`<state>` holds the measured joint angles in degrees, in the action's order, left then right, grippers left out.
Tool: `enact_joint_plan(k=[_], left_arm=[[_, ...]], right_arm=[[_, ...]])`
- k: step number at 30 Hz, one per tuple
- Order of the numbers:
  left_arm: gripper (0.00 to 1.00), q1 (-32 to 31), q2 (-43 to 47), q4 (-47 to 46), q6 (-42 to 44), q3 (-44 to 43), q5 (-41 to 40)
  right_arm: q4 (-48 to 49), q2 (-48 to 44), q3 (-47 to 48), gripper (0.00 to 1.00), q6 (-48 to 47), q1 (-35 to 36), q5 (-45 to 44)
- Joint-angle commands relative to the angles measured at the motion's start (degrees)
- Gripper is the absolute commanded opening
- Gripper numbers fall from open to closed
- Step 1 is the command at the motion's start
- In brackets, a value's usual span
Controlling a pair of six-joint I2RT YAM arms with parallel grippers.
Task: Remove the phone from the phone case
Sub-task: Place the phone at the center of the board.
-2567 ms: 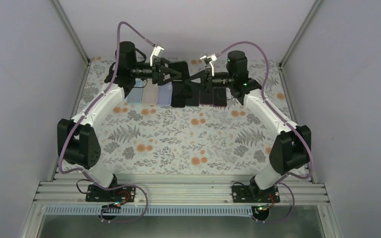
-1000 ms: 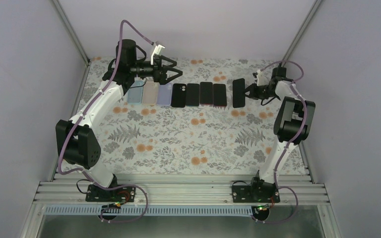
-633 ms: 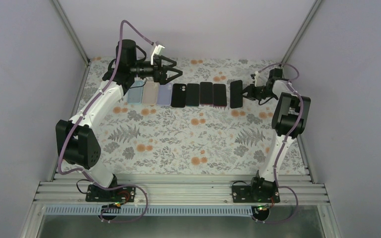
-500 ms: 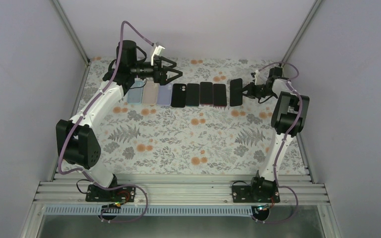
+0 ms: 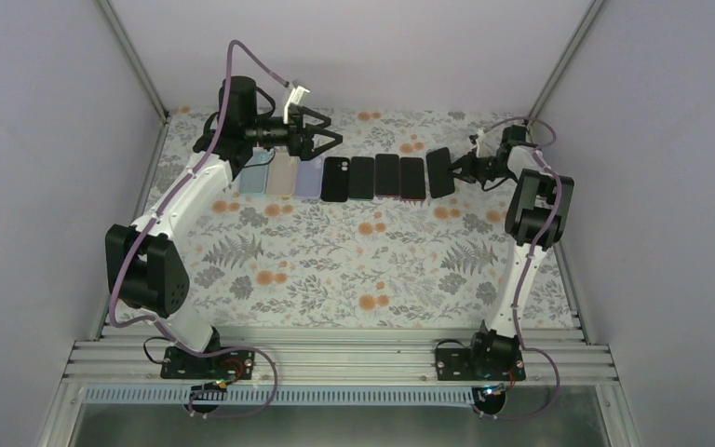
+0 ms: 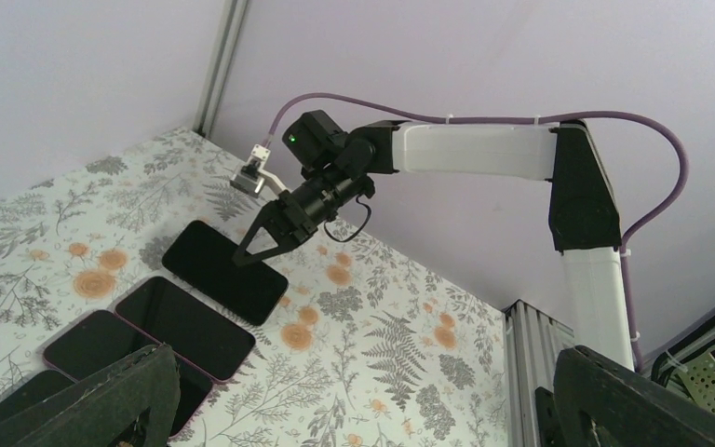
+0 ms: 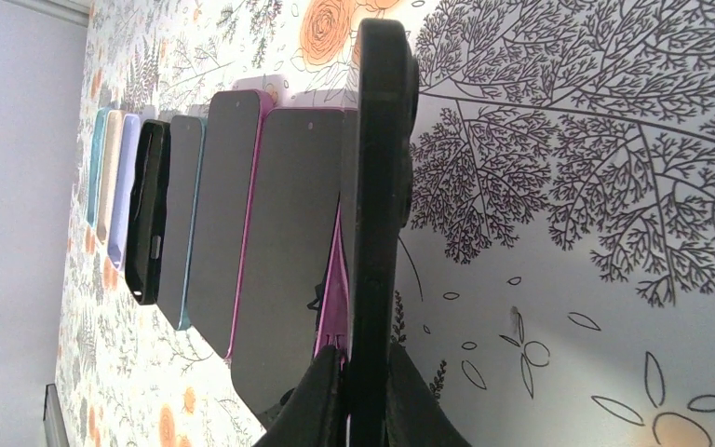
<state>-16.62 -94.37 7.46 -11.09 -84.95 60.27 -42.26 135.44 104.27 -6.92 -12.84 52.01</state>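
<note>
My right gripper point(image 5: 457, 169) is shut on a black phone point(image 5: 440, 172), gripping its long side at the right end of the row. The phone point(image 7: 377, 186) shows edge-on between my fingers point(image 7: 326, 396), right beside a pink-edged phone point(image 7: 289, 242). It hangs tilted just above the cloth, as the left wrist view shows point(image 6: 214, 275). An empty black phone case point(image 5: 336, 179) with a camera cut-out lies in the middle of the row. My left gripper point(image 5: 330, 140) hovers open behind the row with nothing in it.
A row lies across the far part of the floral cloth: teal point(image 5: 255, 172), beige point(image 5: 282, 173) and lilac point(image 5: 308, 175) cases, then the black case and three dark phones point(image 5: 387, 175). Frame posts stand at the back corners point(image 5: 540, 98).
The right gripper left the middle of the row. The right arm swung the black phone out to the far right, then brought it left and tilted it beside the last phone. The left gripper stays open.
</note>
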Motion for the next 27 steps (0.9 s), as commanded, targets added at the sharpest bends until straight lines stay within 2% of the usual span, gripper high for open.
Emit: enact_joint_plan(k=[1,4,16,22,27], left_arm=[[1.00,-0.1,0.3,-0.8,1.4,0.5,-0.2],[1.00,-0.2,0.3,-0.7,1.4,0.6,-0.2],[1.00,-0.1,0.6,-0.5,1.6,0.6,-0.9],[1.00,-0.1,0.8,0.2,2.0,0.5,-2.0],[1.00,-0.1,0.7,2.0,2.7,-0.6,-4.3]], right_arm=[[0.3,2.1,0.3,0.08,-1.3,-0.5,-2.5],[1.6,1.6,-1.4,0.08,-0.8,-0.4,-2.5],[1.5,0.6,-2.2,0.21,-0.7,-0.4,-2.2],[2.2,-2.5,-5.4,0.39,-1.2,-0.4,-2.0],[3.0,-6.3,-8.0,0.61,-1.6,-0.5,-3.8]])
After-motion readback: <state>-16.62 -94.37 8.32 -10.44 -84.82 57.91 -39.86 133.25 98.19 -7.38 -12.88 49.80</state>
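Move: The right hand still pinches the bare phone, and its place beside the row's rightmost cased phone lies about 5 cm left, 3 cm back and 3 cm below. That rightmost cased phone is some 13 cm left, 2 cm back and 3 cm down; the next cased phone stands 7 cm farther left of it. From the left hand the bare phone's place lies about 12 cm ahead, 32 cm right and 33 cm below. The right hand lowers the phone about 2 cm, opens halfway to release it, then draws back 1 cm, rising slightly. ##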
